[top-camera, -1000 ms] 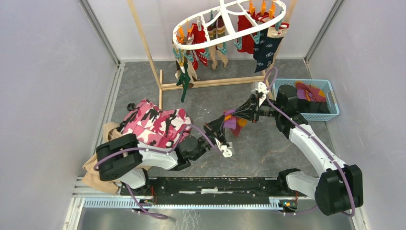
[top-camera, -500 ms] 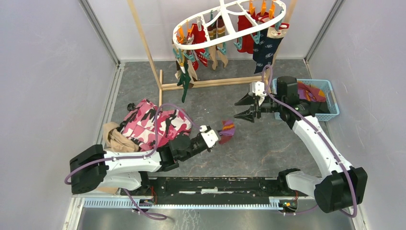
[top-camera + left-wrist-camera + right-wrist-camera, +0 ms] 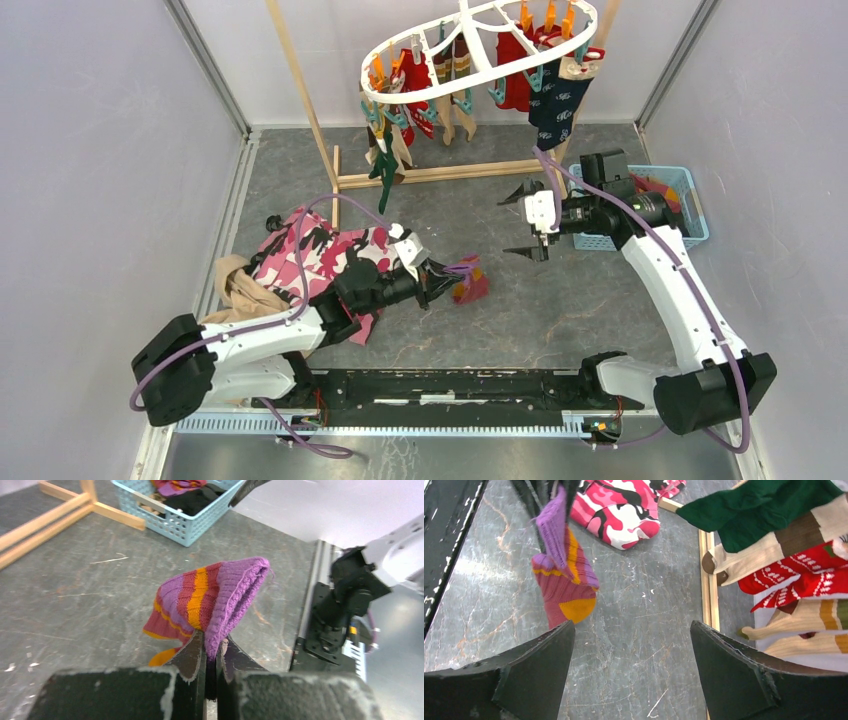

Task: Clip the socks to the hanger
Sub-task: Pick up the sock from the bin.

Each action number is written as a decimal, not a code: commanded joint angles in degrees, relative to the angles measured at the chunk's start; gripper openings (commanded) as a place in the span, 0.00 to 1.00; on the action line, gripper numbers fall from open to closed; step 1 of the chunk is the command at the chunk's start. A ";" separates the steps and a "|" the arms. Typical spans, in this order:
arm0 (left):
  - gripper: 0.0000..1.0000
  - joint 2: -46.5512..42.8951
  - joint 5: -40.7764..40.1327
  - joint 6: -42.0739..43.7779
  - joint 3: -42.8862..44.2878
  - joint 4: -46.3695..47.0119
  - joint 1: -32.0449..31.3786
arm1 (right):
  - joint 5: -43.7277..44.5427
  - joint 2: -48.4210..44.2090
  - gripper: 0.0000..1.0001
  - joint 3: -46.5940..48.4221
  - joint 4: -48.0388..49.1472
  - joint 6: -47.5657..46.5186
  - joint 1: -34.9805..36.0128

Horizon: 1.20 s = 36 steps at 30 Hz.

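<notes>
A purple-maroon sock with yellow stripes (image 3: 470, 283) hangs above the floor mid-scene, and my left gripper (image 3: 440, 275) is shut on its purple cuff. The left wrist view has the cuff (image 3: 235, 587) pinched between my left gripper's (image 3: 212, 645) jaws. My right gripper (image 3: 518, 225) stands wide open to the sock's right, apart from it and holding nothing. In the right wrist view the sock (image 3: 564, 580) dangles beyond the spread right gripper (image 3: 631, 627). The white oval hanger (image 3: 368, 88) hangs at the back with several socks clipped on: red (image 3: 415, 75), navy (image 3: 555, 100), dark green (image 3: 383, 178).
A blue basket (image 3: 690, 238) holding more socks stands at the right behind the right arm. A pink camouflage cloth (image 3: 320, 255) and a tan cloth (image 3: 240, 290) lie at the left. The wooden rack's base rail (image 3: 440, 175) runs across the floor under the hanger.
My right gripper has let go of the striped sock and opened wide. The left gripper keeps the sock and has turned.
</notes>
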 commanded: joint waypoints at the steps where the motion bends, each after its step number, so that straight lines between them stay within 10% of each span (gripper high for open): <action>1: 0.02 1.65 13.69 -9.98 0.83 6.33 3.44 | -2.77 0.42 0.92 2.30 -9.43 -13.44 1.45; 19: 0.02 8.95 23.20 -18.46 7.90 4.25 8.43 | -4.51 1.30 0.82 -5.67 -0.67 -2.95 11.38; 33: 0.02 8.88 22.05 -12.44 11.57 -3.24 8.43 | -4.22 -1.58 0.02 -7.36 4.60 4.93 12.18; 36: 0.07 8.12 22.10 -11.45 11.24 -3.05 8.47 | -5.27 -2.22 0.00 -7.98 4.49 4.63 12.20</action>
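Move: The free part of the held sock's purple cuff lies about 6 cm back, 7 cm to the left and 3 cm below the open right gripper. From the left gripper, which pinches the cuff, it is some 4 cm to the right and 1 cm ahead. From the right hand, the blue bin stands about 30 cm to the right, 8 cm ahead and 20 cm lower; the stand's foot bar lies some 10 cm left, 17 cm ahead and 24 cm lower. Bring the open right gripper back some 6 cm, left about 5 cm and a little down onto the free cuff, turning the wrist slightly counter-clockwise, then shut its fingers on the purple edge beside the left fingers. Meanwhile keep the left grip and present the cuff about 2.5 cm to the right, rolling that wrist and turning it some 15 degrees clockwise. ##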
